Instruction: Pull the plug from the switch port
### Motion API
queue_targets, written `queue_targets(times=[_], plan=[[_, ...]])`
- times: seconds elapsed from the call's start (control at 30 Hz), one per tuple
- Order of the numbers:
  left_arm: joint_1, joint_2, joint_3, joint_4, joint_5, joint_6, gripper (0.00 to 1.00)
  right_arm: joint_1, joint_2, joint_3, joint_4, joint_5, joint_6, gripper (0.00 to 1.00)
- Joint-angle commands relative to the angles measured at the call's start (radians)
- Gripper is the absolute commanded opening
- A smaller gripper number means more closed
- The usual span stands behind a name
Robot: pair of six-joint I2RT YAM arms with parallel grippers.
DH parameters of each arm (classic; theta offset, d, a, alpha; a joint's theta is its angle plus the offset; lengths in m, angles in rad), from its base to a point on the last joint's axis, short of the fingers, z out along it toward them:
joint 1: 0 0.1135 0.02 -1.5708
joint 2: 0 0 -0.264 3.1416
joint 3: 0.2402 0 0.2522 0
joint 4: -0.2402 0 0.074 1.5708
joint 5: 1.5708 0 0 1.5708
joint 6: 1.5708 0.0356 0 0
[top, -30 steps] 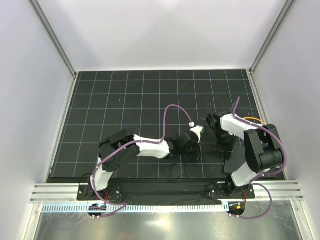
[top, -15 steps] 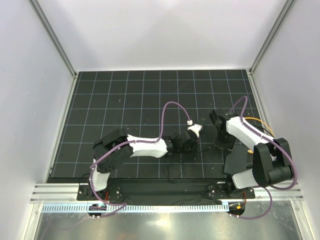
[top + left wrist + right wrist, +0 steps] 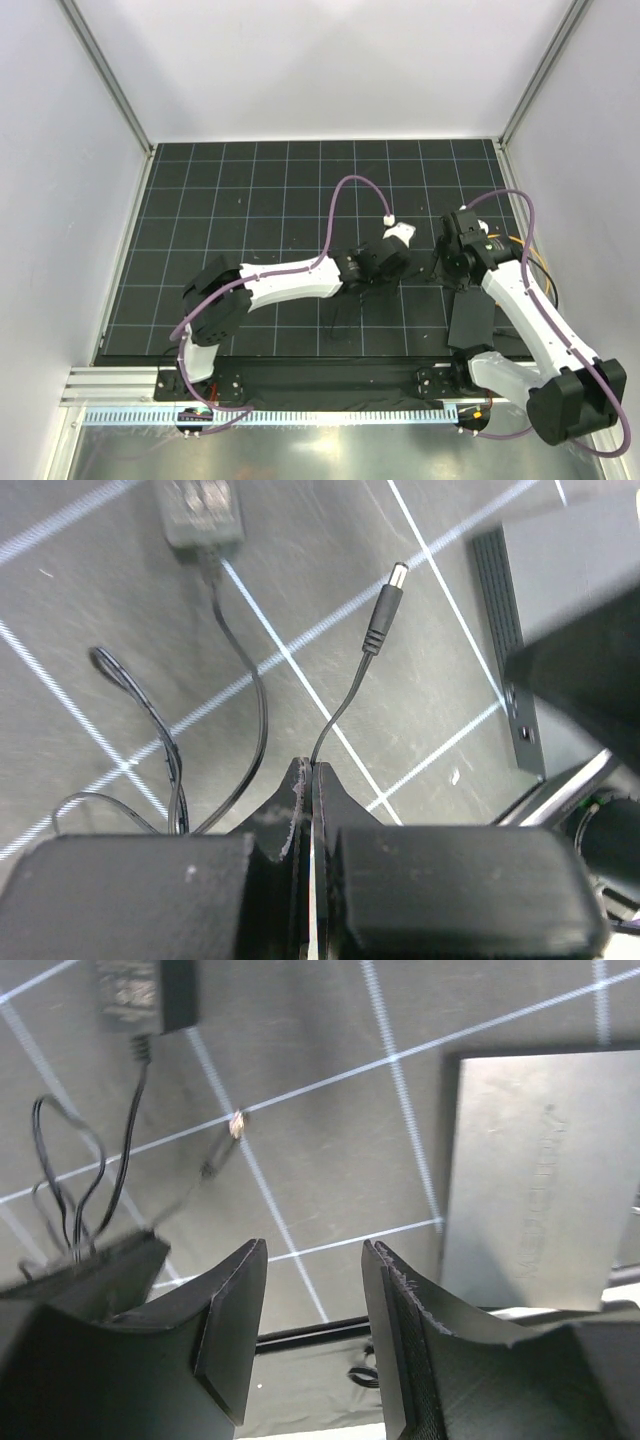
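Note:
My left gripper [image 3: 308,765] is shut on the thin black wire [image 3: 340,695] a short way behind the plug [image 3: 388,602]. This small black barrel plug hangs free above the mat, apart from the switch [image 3: 565,600]. The switch port [image 3: 527,734] shows as a small hole in the box's near edge. From above, the left gripper [image 3: 392,268] is left of the right gripper [image 3: 447,262], and the flat black switch [image 3: 470,320] lies near the right arm. My right gripper [image 3: 315,1245] is open and empty above the mat, with the switch [image 3: 535,1170] to its right.
A black adapter block [image 3: 200,510] with looped thin wire [image 3: 150,720] lies on the gridded mat; the right wrist view shows the adapter block [image 3: 140,995] at top left. White walls enclose the mat. A rail [image 3: 330,385] runs along the near edge.
The right gripper has opened wider and its arm has stretched out and lifted. The left gripper, still shut on the wire, has moved slightly forward and right.

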Motion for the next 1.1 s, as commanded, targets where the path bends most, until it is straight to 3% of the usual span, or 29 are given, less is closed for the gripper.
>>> queue_targets(times=[0.0, 0.17, 0.33, 0.57, 0.83, 1.07], plan=[[0.032, 0.028, 0.091, -0.106, -0.05, 0.025, 0.0, 0.005, -0.05, -0.032, 0.053, -0.11, -0.02, 0.52], [0.062, 0.105, 0.186, -0.181, -0.085, 0.044, 0.0, 0.005, -0.137, -0.073, 0.072, -0.177, -0.03, 0.52], [0.114, 0.159, 0.26, -0.232, -0.114, 0.048, 0.0, 0.005, -0.203, -0.017, 0.024, -0.103, -0.04, 0.53], [0.179, 0.179, 0.295, -0.251, -0.126, 0.038, 0.0, 0.005, -0.243, 0.013, 0.017, -0.135, -0.066, 0.55], [0.246, 0.254, 0.404, -0.261, -0.064, 0.024, 0.0, 0.005, -0.225, -0.036, 0.046, -0.202, -0.077, 0.55], [0.298, 0.364, 0.537, -0.286, 0.007, 0.033, 0.0, 0.005, -0.231, -0.007, 0.015, -0.169, -0.073, 0.55]])
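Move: The plug is already out and my left fingers hold its cord. Ahead lies the open mat just past the power adapter, some 16 cm forward and 4 cm left of my left hand, 9 cm below it. The adapter sits about 11 cm ahead and 4 cm right, the switch about 5 cm back and 19 cm right. From my empty right hand that open mat is roughly 16 cm ahead and 12 cm left. I keep my left fingers shut on the cord just behind the plug and carry it forward about 16 cm, away from the switch and past the left side of the adapter, drifting a little left and dipping slightly, while the hand turns some 15 degrees counter-clockwise. My right hand, still open and empty, rises about 3 cm and eases left. ##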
